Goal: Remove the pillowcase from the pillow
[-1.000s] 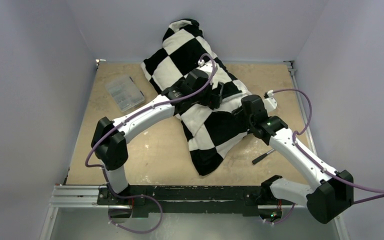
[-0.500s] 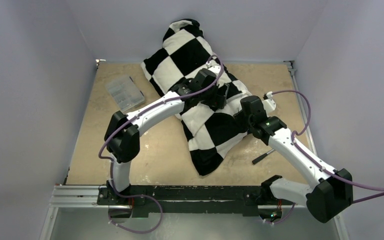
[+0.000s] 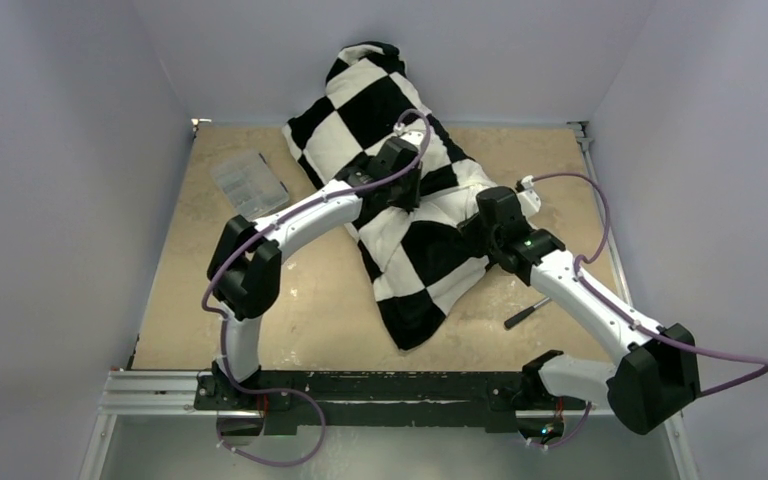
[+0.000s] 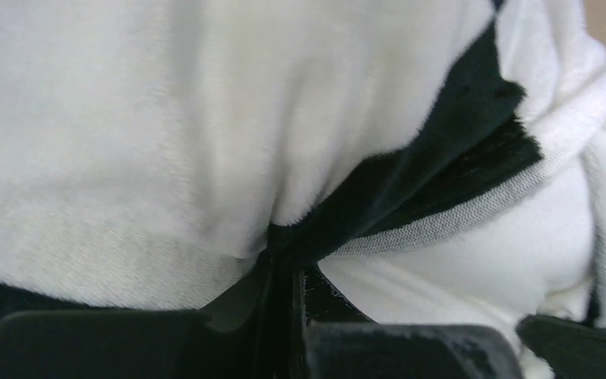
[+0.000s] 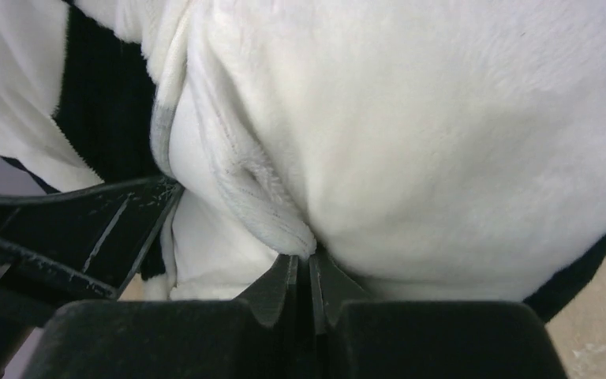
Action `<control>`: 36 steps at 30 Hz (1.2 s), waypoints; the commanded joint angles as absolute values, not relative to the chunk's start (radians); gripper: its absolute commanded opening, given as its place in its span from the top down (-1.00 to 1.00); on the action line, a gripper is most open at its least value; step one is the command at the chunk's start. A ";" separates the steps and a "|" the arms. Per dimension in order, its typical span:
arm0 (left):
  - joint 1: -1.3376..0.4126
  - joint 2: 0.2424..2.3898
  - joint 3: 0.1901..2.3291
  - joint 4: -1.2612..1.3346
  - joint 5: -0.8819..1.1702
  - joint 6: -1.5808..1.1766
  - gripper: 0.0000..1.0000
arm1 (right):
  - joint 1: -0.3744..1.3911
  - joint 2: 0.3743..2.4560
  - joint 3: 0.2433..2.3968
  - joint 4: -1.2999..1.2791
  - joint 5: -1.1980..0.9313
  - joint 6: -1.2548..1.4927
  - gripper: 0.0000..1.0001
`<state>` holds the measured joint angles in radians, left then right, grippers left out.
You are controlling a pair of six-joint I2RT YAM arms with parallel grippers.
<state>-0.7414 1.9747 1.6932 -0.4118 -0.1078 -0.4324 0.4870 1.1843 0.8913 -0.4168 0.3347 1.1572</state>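
The black-and-white checkered pillowcase lies rumpled across the middle of the table, its far end propped against the back wall. My left gripper presses into its middle. In the left wrist view this gripper is shut on a black fold of the pillowcase beside a grey hem. My right gripper sits at the case's right edge. Seen from the right wrist, it is shut on a white hemmed edge of the pillowcase. The pillow is hidden inside the case in the top view.
A clear plastic box lies at the back left of the table. A black-handled tool rests near the right arm. A small white bracket on my right gripper sits by the case's right side. Walls close in three sides.
My left gripper has come down onto the case and shut on a fold. My right gripper has finished closing on the edge and shifted slightly left with the cloth.
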 commanded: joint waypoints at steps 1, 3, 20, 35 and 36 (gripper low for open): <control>-0.568 1.954 1.587 -0.490 -0.232 -0.407 1.00 | 0.498 1.216 0.883 -0.387 0.230 1.054 1.00; -0.517 1.925 1.563 -0.486 -0.237 -0.397 1.00 | 0.499 1.223 0.889 -0.346 0.189 1.000 1.00; -0.416 1.700 1.498 -0.482 -0.119 -0.395 0.51 | 0.551 1.227 0.883 -0.083 0.002 0.886 1.00; -0.697 1.532 1.496 -0.430 -0.145 -0.573 -0.08 | 0.560 1.180 0.755 -0.013 0.006 0.923 1.00; -0.725 1.542 1.494 -0.423 -0.165 -0.578 -0.10 | 0.561 1.175 0.747 -0.007 0.006 0.926 1.00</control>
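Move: The left hand already has the pillowcase's hem shut in its fingers; from it, the white fold of the case held by the right hand lies about 10 cm right and 4 cm back. The case's near black corner is some 27 cm straight back and 10 cm lower, and the plastic box about 33 cm left, 5 cm ahead. From the right hand, its pinched fold is right at the fingertips, with the near corner about 21 cm back and 9 cm left, the hammer roughly 16 cm back and 14 cm right. With the hem still pinched, the left hand drags it about 13 cm left towards the plastic box side and a little forward, then opens about halfway, lets go and lifts some 10 cm while drawing back and partly right again, above the case. The right hand keeps its pinch on the white fold and travels left too, about 9 cm, rising a little and sinking partway back as its wrist turns roughly 25 degrees counter-clockwise. ##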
